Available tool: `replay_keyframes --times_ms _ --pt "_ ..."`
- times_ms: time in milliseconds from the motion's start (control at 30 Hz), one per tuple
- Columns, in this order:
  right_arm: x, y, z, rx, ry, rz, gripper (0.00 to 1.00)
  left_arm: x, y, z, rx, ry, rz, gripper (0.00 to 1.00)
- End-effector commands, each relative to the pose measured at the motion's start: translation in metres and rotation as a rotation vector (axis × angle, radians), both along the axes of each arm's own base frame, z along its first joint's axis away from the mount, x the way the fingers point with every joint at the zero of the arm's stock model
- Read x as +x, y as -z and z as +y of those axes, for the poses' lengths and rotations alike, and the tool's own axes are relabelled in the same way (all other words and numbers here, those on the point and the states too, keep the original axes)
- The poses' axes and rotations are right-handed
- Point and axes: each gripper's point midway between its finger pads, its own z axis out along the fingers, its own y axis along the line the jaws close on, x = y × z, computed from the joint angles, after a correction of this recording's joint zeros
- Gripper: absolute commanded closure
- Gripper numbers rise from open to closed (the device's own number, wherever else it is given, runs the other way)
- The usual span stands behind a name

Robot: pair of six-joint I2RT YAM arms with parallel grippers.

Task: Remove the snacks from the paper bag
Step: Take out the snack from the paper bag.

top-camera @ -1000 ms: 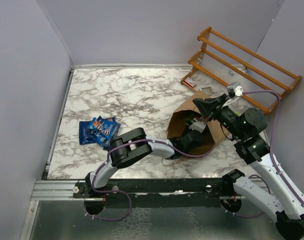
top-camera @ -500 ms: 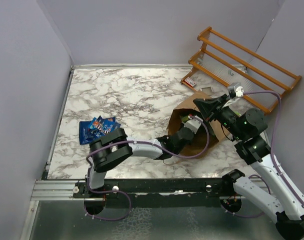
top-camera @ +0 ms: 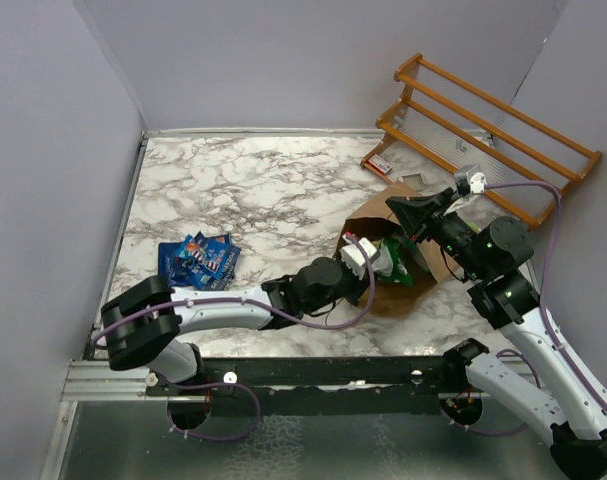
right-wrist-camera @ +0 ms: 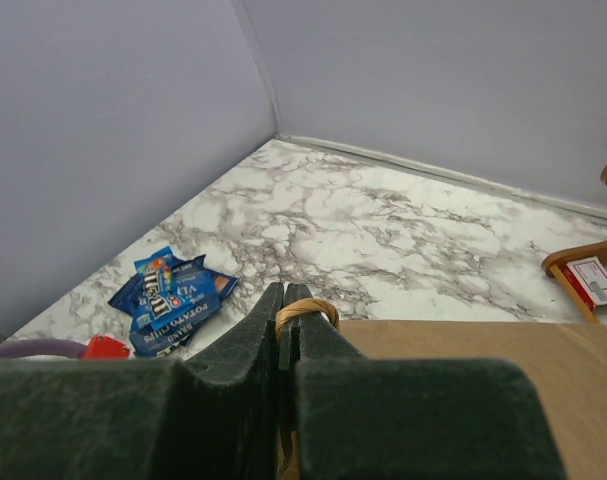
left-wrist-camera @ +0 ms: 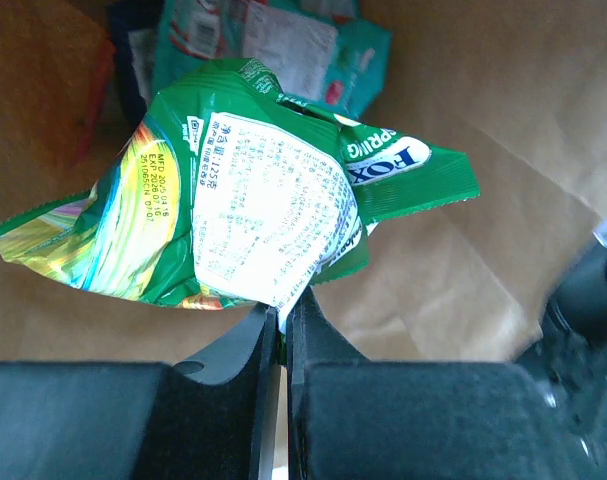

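Note:
The brown paper bag (top-camera: 378, 215) lies on its side at the right of the marble table, its mouth facing the arms. My left gripper (left-wrist-camera: 283, 308) is shut on the edge of a green snack packet (left-wrist-camera: 233, 200), seen at the bag's mouth as the green packet (top-camera: 393, 262). Deeper inside the bag lies a teal packet (left-wrist-camera: 283, 40). My right gripper (right-wrist-camera: 286, 292) is shut on the bag's twisted-paper handle (right-wrist-camera: 308, 310), holding the paper bag (right-wrist-camera: 503, 370) open. Several blue snacks (top-camera: 196, 258) lie in a heap on the table's left, also visible as blue snacks (right-wrist-camera: 168, 300).
A wooden slatted rack (top-camera: 483, 130) leans at the back right, with a small red-and-white card (top-camera: 379, 164) beside its foot. Grey walls close in the table (top-camera: 253, 190) on the left, back and right.
My left gripper has shut on the green packet and drawn back out of the bag toward its mouth, the elbow swinging left. The right arm holds still.

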Motion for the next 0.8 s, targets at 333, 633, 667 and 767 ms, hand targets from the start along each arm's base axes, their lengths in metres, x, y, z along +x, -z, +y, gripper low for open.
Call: replay_keyframes --times_ms 333,633,667,767 --pt "0.001 -0.017 -0.002 0.041 0.011 -0.039 0.98 -0.06 -0.081 0.078 -0.113 0.195 -0.138 1.0" --pt "0.002 -0.02 0.0 0.042 0.01 -0.036 0.98 -0.019 -0.133 0.153 -0.151 -0.164 -0.281 1.0" --pt "0.003 -0.02 -0.001 0.043 0.013 -0.035 0.98 -0.01 -0.133 0.164 -0.154 -0.243 -0.27 1.0" --pt "0.004 -0.02 -0.001 0.046 0.016 -0.032 0.98 0.012 -0.121 0.195 -0.118 -0.467 -0.244 1.0"
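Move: The left hand already pinches the green snack packet in the paper bag's mouth. The pile of blue snack packets lies roughly 41 cm to its left, 8 cm farther out and 15 cm below. The paper bag's middle is about 9 cm right, 5 ahead and 9 lower, with a teal packet in it some 12 cm right, 8 ahead and 11 below. From the right hand the pile is around 45 cm left, 3 ahead, 32 below. Keeping its pinch on the green packet's edge, the left hand draws it out of the bag's mouth, first left and back about 6 cm, then rising some 12 cm while carrying on left towards the blue pile, about 15 cm left in all. The fingers tip upward roughly 15 degrees; the right hand stays put, still gripping the bag's twine handle. ##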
